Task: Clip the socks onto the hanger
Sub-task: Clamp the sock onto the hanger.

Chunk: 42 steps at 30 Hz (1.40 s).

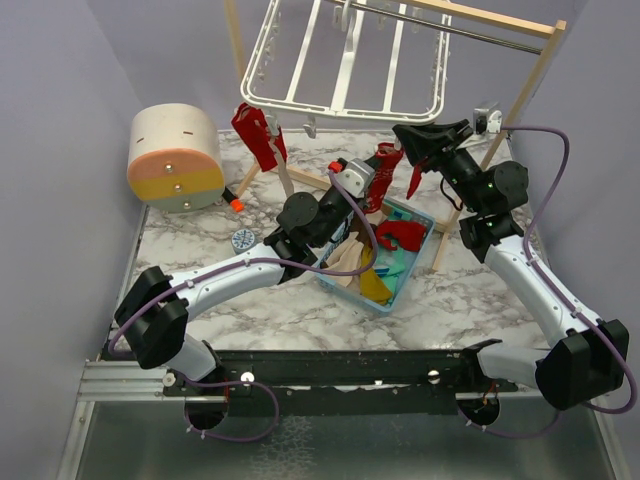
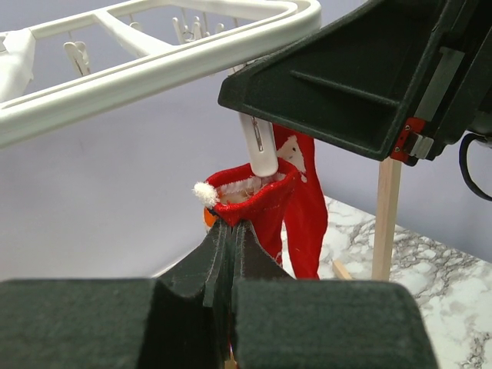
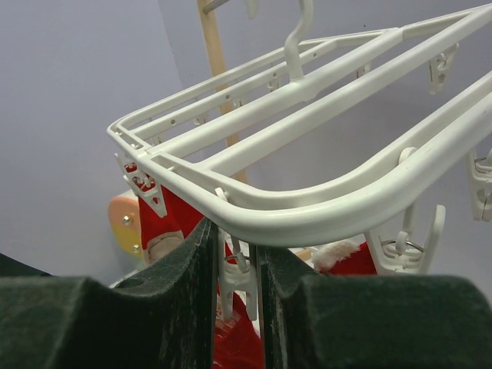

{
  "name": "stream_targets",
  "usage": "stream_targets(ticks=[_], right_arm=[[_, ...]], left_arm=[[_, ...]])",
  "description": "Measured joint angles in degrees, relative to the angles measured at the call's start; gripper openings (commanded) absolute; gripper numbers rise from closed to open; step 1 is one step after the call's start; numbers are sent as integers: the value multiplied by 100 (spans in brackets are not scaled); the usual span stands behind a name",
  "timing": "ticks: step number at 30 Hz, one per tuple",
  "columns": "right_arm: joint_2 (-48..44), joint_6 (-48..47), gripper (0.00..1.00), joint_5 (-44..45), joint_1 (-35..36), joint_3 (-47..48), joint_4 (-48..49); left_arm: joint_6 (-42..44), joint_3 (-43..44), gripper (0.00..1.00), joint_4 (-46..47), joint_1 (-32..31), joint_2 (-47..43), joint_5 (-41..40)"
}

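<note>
The white hanger (image 1: 340, 60) hangs from the wooden stand at the back. My left gripper (image 2: 232, 224) is shut on the cuff of a red sock (image 2: 265, 196) and holds it up under the hanger's near edge (image 2: 154, 69), against a white clip (image 2: 261, 150). My right gripper (image 3: 234, 231) is shut on that clip (image 3: 240, 273), with its fingers on either side just below the hanger rail (image 3: 307, 204). In the top view both grippers, left (image 1: 372, 180) and right (image 1: 418, 150), meet below the hanger's front edge. Another red sock (image 1: 258, 135) hangs clipped at the left.
A light-blue basket (image 1: 425, 222) with several socks in red, beige, yellow and teal sits under the grippers. A peach and yellow cylinder (image 1: 175, 155) lies at the back left. A small blue disc (image 1: 243, 238) lies on the marble table. Wooden stand legs (image 1: 520, 90) flank the hanger.
</note>
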Motion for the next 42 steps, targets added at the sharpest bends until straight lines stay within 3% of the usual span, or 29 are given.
stream_targets(ticks=[23, 29, 38, 42], right_arm=[[0, -35, 3, 37, 9, 0, -122], [-13, -37, 37, -15, 9, 0, -212], [-208, -48, 67, -105, 9, 2, -463], [-304, -37, 77, -164, 9, 20, -599]], left_arm=[[-39, 94, 0, 63, 0, -140, 127], [-55, 90, 17, 70, 0, -151, 170], [-57, 15, 28, 94, 0, -330, 190], [-66, -63, 52, 101, 0, -402, 210]])
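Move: The left hand already pinches a red sock's rim, with the clip's jaws about 3 cm ahead of it, 3 cm right and 3 cm up. The right hand already squeezes that clip; the rim lies roughly 3 cm back, 3 cm left and 4 cm below it. From the right hand, the hanger corner is about 4 cm straight above, and the already hung sock about 5 cm right, level in reach, 7 cm below. Left hand lifts the sock rim about 3 cm into the right hand's clip, then both grippers open, letting go. ##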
